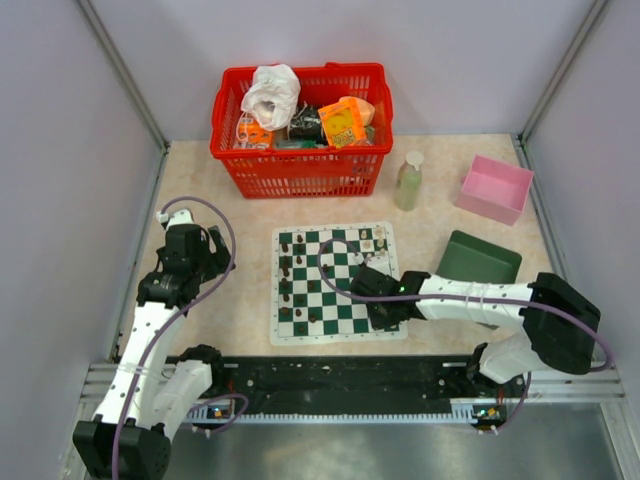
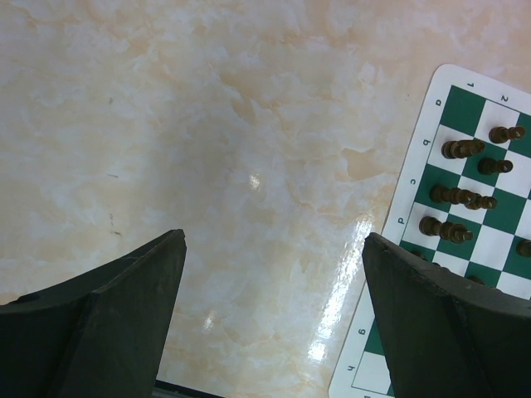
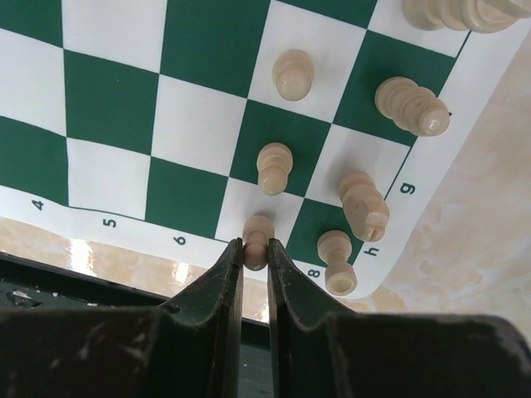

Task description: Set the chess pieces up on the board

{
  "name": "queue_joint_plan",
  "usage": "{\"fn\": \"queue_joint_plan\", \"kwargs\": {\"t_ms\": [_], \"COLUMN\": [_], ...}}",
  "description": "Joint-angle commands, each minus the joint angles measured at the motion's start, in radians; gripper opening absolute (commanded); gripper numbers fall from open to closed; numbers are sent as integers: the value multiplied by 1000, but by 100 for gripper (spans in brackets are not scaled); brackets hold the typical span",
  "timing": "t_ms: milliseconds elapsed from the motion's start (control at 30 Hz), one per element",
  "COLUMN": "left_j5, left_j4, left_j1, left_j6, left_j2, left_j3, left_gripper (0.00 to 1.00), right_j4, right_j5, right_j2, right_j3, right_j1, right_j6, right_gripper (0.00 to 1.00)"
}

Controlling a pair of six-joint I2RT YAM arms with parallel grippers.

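The board [image 1: 330, 335] lies flat at the table's middle, green and white checks with a white border. Dark brown chess pieces [image 1: 287, 270] stand along its left side, also in the left wrist view [image 2: 452, 195]. Cream pieces [image 3: 411, 104] stand near the board's h corner. My right gripper [image 3: 255, 247] is shut on a cream pawn [image 3: 257, 228], upright at the board's edge beside the 8 mark. From above, the right gripper [image 1: 358, 283] reaches over the board's right half. My left gripper [image 2: 274, 240] hangs open over bare table, left of the board [image 2: 465, 249], holding nothing.
A red basket [image 1: 300, 170] full of packets stands behind the board. A pale bottle [image 1: 409, 180] and a pink box [image 1: 494, 188] sit at the back right. A dark green box [image 1: 478, 260] lies right of the board, next to my right arm.
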Motion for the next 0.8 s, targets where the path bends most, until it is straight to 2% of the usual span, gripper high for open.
{"fn": "queue_joint_plan", "kwargs": {"t_ms": [0,233,433,767], "left_j5": [5,3,5,0], "left_j4": [37,38,37,37], "left_j1": [-1,-1,-1,-1], "left_j6": [4,4,4,4], "left_j2": [-4,-7,-7,-10], "left_j3": [-2,-3,-3,-2], "left_gripper": [93,93,93,93], "right_j4": [22,39,37,-29], "right_j5": [8,8,11,6], "right_j2": [14,37,13,-43], "right_j3": [-6,-13,-18,151], "right_j1": [14,14,14,12], "right_j6": [-5,-15,-13,-65], "right_gripper": [11,12,31,36]}}
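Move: The pale pawn still pinched in the right fingertips is bound for the white near-edge square marked 7, directly under that hand, its surface about 3 cm down. Counted from the right hand, the corner piece stands some 3 cm to the right and level, the next pawn about 3 cm ahead in line, and the knight 3 cm ahead and 3 cm right, all roughly 2 cm lower. From the left hand the square lies about 34 cm right, 11 cm back and 15 cm below. The pale pawn, held at its upper part, is lowered straight down about 1 cm onto the white square by the right hand. The fingers then open to about a third of their range and let go of it, and the hand backs off upward some 1.5 cm, drifting about 1 cm to the left, with hardly any wrist turn. ##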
